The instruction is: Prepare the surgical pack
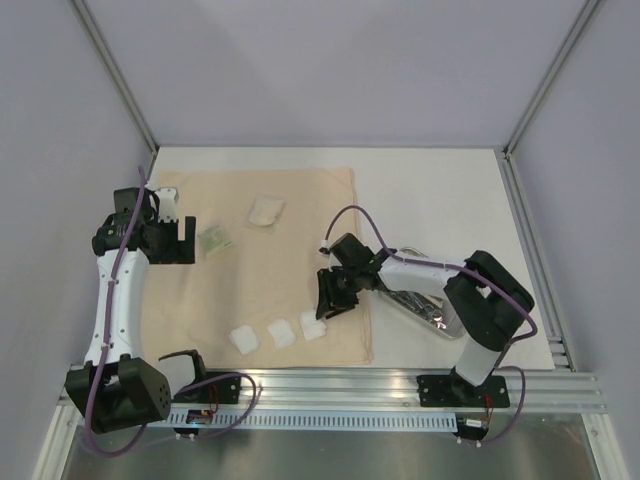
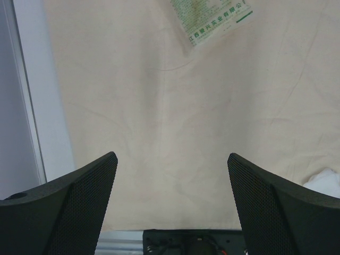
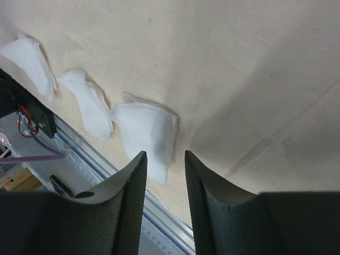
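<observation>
The surgical pack's beige cloth (image 1: 300, 200) lies spread flat on the white table. Three white gauze squares (image 1: 243, 338) (image 1: 281, 333) (image 1: 313, 327) sit in a row near its front edge. My right gripper (image 1: 326, 303) hovers just above the rightmost gauze square (image 3: 146, 133), its jaws a little apart with nothing between them (image 3: 164, 154). The other two gauze squares (image 3: 87, 103) (image 3: 29, 58) lie to its left. My left gripper (image 1: 188, 242) stands wide open over bare cloth (image 2: 175, 117) at the left side, holding nothing (image 2: 172, 156). A shiny steel tray (image 1: 422, 306) lies right of the cloth, partly hidden under my right arm.
A green-printed paper packet (image 1: 213, 241) (image 2: 215, 18) lies on the cloth beside the left gripper. A small folded beige pad (image 1: 266, 211) rests farther back. An aluminium rail (image 1: 400, 385) runs along the near table edge, and frame posts stand at the back corners.
</observation>
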`<action>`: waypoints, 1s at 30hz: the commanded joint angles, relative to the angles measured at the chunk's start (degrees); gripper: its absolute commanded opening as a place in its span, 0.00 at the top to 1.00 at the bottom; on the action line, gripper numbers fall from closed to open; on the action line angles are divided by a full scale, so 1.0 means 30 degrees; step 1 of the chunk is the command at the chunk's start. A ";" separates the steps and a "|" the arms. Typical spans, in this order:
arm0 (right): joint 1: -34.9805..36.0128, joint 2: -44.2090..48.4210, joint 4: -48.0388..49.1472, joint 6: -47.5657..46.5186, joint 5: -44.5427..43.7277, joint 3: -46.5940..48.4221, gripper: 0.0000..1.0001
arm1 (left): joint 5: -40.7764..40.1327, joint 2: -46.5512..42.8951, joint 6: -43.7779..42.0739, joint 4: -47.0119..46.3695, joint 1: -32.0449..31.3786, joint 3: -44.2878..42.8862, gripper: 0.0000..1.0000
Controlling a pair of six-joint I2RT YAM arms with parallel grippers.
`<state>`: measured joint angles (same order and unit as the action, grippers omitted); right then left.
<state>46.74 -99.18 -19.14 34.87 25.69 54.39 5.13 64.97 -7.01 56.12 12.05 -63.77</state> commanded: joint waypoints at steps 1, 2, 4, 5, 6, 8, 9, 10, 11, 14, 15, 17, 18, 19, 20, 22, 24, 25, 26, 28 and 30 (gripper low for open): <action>0.0093 0.0307 -0.0480 -0.0257 -0.0247 0.0181 0.63 | 0.0254 -0.0299 -0.0448 -0.0161 0.0113 0.0045 0.06; 0.0064 -0.0304 -0.0361 -0.0199 -0.0041 0.0238 0.63 | 0.0283 -0.0299 -0.0419 -0.0132 0.0113 0.0045 0.06; 0.0093 -0.0923 -0.0069 -0.0111 0.0458 0.0355 0.63 | 0.0254 -0.0328 -0.0419 -0.0103 0.0142 0.0045 0.06; 0.0093 -0.1448 0.0078 -0.0111 0.0517 0.0414 0.63 | 0.0225 -0.0328 -0.0419 -0.0102 0.0113 0.0074 0.06; 0.0122 -0.1656 0.0225 -0.0111 0.0692 0.0531 0.63 | 0.0225 -0.0386 -0.0419 -0.0102 0.0142 0.0045 0.06; 0.0210 -0.2240 0.0635 0.0006 0.0985 0.0765 0.63 | 0.0167 -0.0387 -0.0419 -0.0103 0.0142 0.0045 0.06; 0.0269 -0.2389 0.0694 0.0007 0.1219 0.1085 0.63 | 0.0167 -0.0387 -0.0390 -0.0102 0.0113 0.0045 0.06; 0.0414 -0.2536 0.0782 0.0007 0.1366 0.1233 0.63 | 0.0167 -0.0358 -0.0390 -0.0102 0.0113 0.0045 0.06; 0.0474 -0.2682 0.0841 -0.0022 0.1454 0.1351 0.63 | 0.0167 -0.0358 -0.0390 -0.0073 0.0113 0.0074 0.06; 0.0649 -0.2800 0.1163 0.0036 0.1806 0.1586 0.64 | 0.0137 -0.0329 -0.0448 -0.0102 0.0113 0.0045 0.06; 0.0650 -0.2801 0.1251 0.0007 0.1952 0.1557 0.64 | 0.0108 -0.0328 -0.0419 -0.0102 0.0113 0.0045 0.06; 0.0679 -0.3033 0.1281 0.0065 0.2070 0.1674 0.64 | 0.0108 -0.0328 -0.0419 -0.0131 0.0113 0.0016 0.06; 0.0650 -0.3122 0.1310 0.0065 0.2245 0.1703 0.64 | 0.0137 -0.0270 -0.0419 -0.0103 0.0113 0.0045 0.06; 0.0650 -0.3297 0.1455 0.0065 0.2333 0.1733 0.64 | 0.0137 -0.0299 -0.0448 -0.0131 0.0113 0.0045 0.06; 0.0679 -0.3415 0.1457 0.0094 0.2450 0.1820 0.65 | 0.0108 -0.0270 -0.0448 -0.0103 0.0113 0.0016 0.06; 0.0650 -0.3416 0.1399 0.0065 0.2598 0.1850 0.73 | 0.0108 -0.0270 -0.0419 -0.0102 0.0113 0.0045 0.06; 0.0679 -0.3241 0.1311 0.0007 0.2540 0.1967 0.84 | 0.0079 -0.0270 -0.0419 -0.0132 0.0113 0.0045 0.06; 0.0650 -0.2979 0.1252 -0.0022 0.2510 0.2025 0.87 | 0.0108 -0.0270 -0.0419 -0.0103 0.0113 0.0074 0.06; 0.0650 -0.2803 0.1136 -0.0081 0.2539 0.2200 0.90 | 0.0079 -0.0270 -0.0419 -0.0102 0.0113 0.0045 0.06; 0.0679 -0.2132 0.0640 -0.0490 0.2802 0.2493 0.99 | 0.0108 -0.0241 -0.0419 -0.0102 0.0113 0.0045 0.06; 0.0592 -0.1573 0.0054 -0.1045 0.2977 0.3137 1.00 | 0.0137 -0.0182 -0.0419 -0.0131 0.0113 0.0016 0.06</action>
<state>48.31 -107.98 -17.69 34.06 33.34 60.01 5.08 64.97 -7.01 56.10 12.08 -63.77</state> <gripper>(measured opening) 0.023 0.945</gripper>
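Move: The gauze to pinch, the rightmost left on the drape, has its middle about 2 cm left of the right gripper, 2 cm back and 1 cm or so below its fingertips. The middle gauze is some 9 cm left and 4 cm back, the left gauze about 17 cm left and 5 cm back; the steel tray lies roughly 24 cm right and 5 cm ahead. From the idle left gripper, the rightmost gauze is some 30 cm right, 11 cm back and 16 cm down. Lower the part-open right gripper about 1 cm onto the rightmost gauze's far edge, then sweep it left some 3 cm with a slight pull back, the tips staying low and dragging on the fabric. Once there, shut the fingers and pinch the gauze's far edge between the tips. ##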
